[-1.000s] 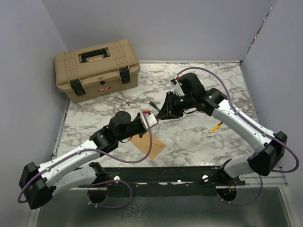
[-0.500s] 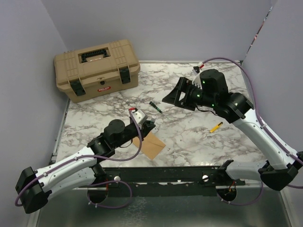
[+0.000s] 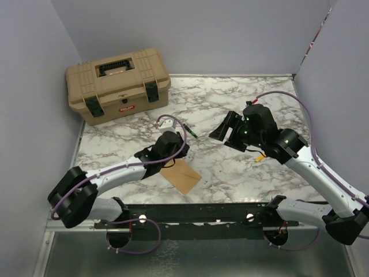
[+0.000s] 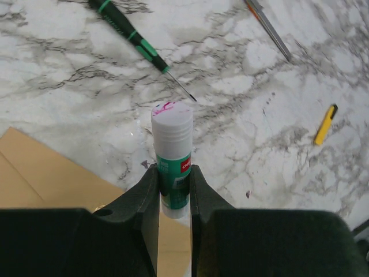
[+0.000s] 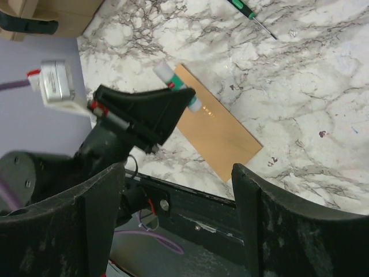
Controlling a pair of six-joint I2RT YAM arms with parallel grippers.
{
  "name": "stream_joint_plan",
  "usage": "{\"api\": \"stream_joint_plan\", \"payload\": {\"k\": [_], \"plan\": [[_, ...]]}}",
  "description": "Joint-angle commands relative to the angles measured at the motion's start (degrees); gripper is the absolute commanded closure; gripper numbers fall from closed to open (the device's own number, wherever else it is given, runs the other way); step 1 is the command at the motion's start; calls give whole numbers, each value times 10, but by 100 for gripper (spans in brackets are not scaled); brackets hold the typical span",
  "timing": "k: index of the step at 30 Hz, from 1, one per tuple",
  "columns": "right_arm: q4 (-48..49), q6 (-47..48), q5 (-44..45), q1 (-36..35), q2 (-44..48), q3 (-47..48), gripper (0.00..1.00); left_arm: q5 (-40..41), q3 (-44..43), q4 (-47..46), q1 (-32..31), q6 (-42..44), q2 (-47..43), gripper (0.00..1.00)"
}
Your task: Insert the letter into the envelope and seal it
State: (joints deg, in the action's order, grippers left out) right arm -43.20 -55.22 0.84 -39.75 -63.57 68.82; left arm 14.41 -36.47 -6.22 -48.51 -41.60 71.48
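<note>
The kraft-brown envelope (image 3: 182,176) lies flat near the table's front edge, also seen in the left wrist view (image 4: 52,173) and the right wrist view (image 5: 222,135). The letter is not in view. My left gripper (image 3: 171,157) (image 4: 173,179) is shut on a green-labelled glue stick (image 4: 172,156) (image 5: 173,79), whose white end points out over the envelope's far corner. My right gripper (image 3: 224,133) (image 5: 179,179) hangs above the table's middle, right of the envelope, open with nothing between its fingers.
A tan toolbox (image 3: 118,83) stands at the back left. A green screwdriver (image 3: 189,130) (image 4: 135,43) lies behind the envelope. A yellow cutter (image 3: 262,154) (image 4: 326,124) lies under the right arm. A thin metal tool (image 4: 268,29) lies farther back.
My right gripper has opened and drawn back to the right, away from the left gripper. My left arm has swung toward the envelope, still holding the glue stick.
</note>
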Motion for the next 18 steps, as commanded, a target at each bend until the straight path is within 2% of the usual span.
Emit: {"api": "stream_joint_plan", "payload": {"k": [1,5,10,14,18], "plan": [[-5,-25,26,1,31,-21,23,-3,-42,24,57,-148,77,100],[-5,-26,18,1,45,-35,23,-11,-72,24,87,-191,141,100],[-11,-21,15,1,61,-49,23,-42,-127,30,98,-188,214,99],[-27,-10,34,1,77,-49,23,-52,-156,48,98,-220,261,94],[-50,-2,71,1,92,-40,23,-47,-170,53,94,-273,300,94]]}}
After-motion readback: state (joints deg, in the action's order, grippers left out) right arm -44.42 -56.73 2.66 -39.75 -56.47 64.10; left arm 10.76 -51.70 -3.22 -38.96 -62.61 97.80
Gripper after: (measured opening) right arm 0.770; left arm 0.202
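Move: The left hand holds the glue stick, and the bare table just short of the screwdriver lies about 9 cm ahead, 1 cm right and 11 cm below it. The screwdriver is some 17 cm ahead and 3 cm right; the envelope's middle is roughly 5 cm back and 4 cm left, both at table height. From the empty right hand that bare spot is about 11 cm ahead, 12 cm left and 25 cm below. Left carries the gripped glue stick 8 cm forward and 7 cm down towards the screwdriver; right eases back-right 3 cm. ##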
